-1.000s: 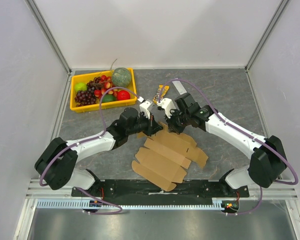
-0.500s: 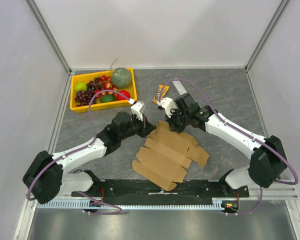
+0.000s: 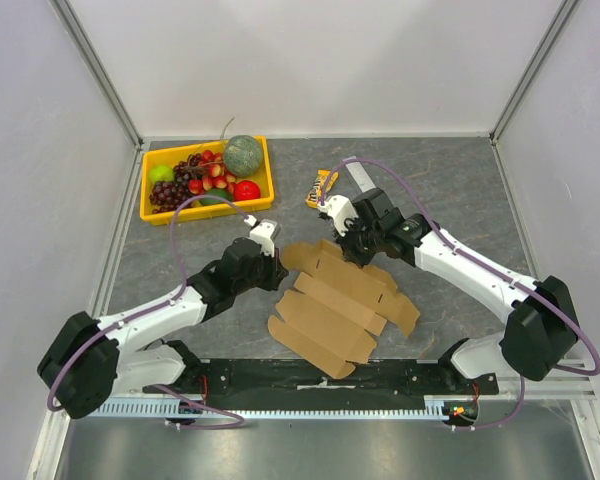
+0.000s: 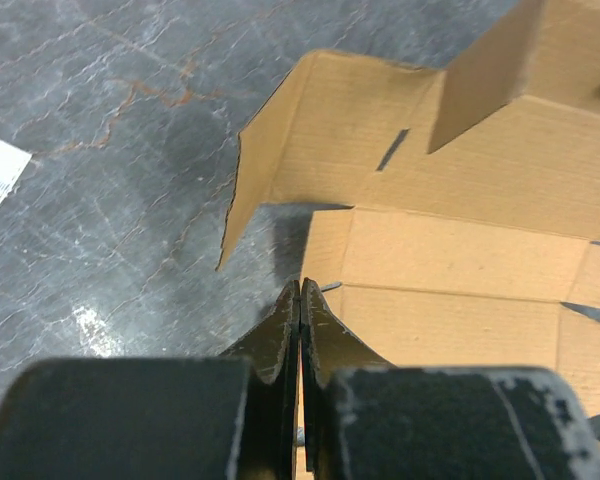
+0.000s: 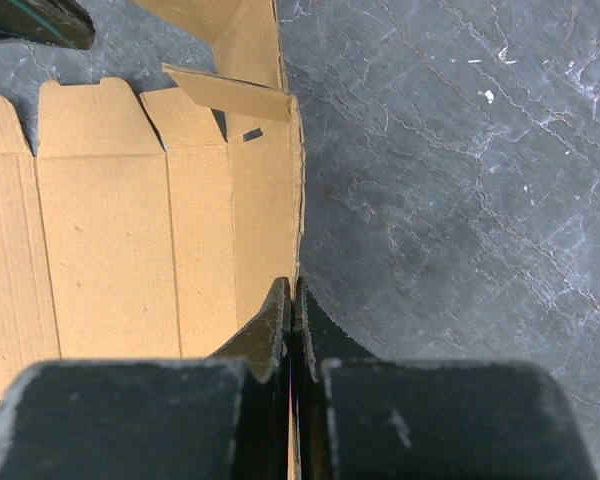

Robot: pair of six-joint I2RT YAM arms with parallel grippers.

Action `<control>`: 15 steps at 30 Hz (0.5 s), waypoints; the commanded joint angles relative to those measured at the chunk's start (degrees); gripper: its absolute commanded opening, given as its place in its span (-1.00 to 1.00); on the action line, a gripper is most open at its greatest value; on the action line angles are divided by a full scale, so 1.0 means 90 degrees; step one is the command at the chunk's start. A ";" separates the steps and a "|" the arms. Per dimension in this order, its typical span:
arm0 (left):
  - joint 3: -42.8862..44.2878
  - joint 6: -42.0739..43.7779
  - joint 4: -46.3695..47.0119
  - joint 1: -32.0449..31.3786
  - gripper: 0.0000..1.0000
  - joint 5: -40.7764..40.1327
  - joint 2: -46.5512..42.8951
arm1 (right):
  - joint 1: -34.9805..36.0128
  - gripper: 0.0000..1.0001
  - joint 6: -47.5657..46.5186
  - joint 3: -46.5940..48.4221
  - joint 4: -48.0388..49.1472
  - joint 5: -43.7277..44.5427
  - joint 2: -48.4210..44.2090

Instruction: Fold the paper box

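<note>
The paper box point(image 3: 335, 310) is a brown die-cut cardboard sheet lying mostly flat mid-table, with its far-left flap point(image 3: 302, 258) lifted. My left gripper point(image 3: 282, 272) is at the sheet's left edge, below that flap. In the left wrist view the fingers point(image 4: 300, 285) are shut in line with a panel edge of the box point(image 4: 460, 260), and a cardboard sliver shows between them. My right gripper point(image 3: 358, 252) is at the far right edge. It is shut point(image 5: 292, 283) on the box's point(image 5: 130, 220) edge, which runs straight into the jaws.
A yellow fruit tray point(image 3: 160, 217) stands at the back left. An orange snack wrapper point(image 3: 322, 186) and a grey bar point(image 3: 360, 180) lie behind the box. Bare grey stone surface point(image 5: 450, 180) lies right of the sheet. Walls enclose the table.
My left gripper has drawn back to the left and toward the near edge. The far-left flap has swung out to the left with it. The right arm has hardly moved.
</note>
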 commanded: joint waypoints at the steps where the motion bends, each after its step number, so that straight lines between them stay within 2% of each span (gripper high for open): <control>1: 0.0053 -0.0258 -0.0097 0.0021 -0.96 -0.0496 0.0304 | 0.0021 -1.00 -0.0005 -0.0016 0.0146 -0.0010 -0.0200; 15: 0.0336 -0.0229 0.0430 0.0021 -0.96 -0.0321 0.1506 | 0.0021 -1.00 0.0025 -0.0114 0.0233 -0.0332 -0.0327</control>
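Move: The left end flap of the part-raised panel is about 6 cm ahead of the left hand, 4 cm to its right and 4 cm lower. Closer in, the side tabs of the flat panels lie some 2 cm ahead, 4 cm right and 9 cm down; the white card lies roughly 9 cm ahead, 7 cm left and 10 cm down. From the right hand, already on the panel's edge, that flap is about 12 cm left, 4 cm ahead and 7 cm lower. Down almost straight, the left hand sinks some 6 cm with shut fingers, drifting barely to its left, to bring its tips low beside the outer edge of the left end flap, close to the flat panels' side tabs. Its wrist tips over about 10 degrees as its left side rises. The right hand stays put, still pinching the raised panel's edge. ##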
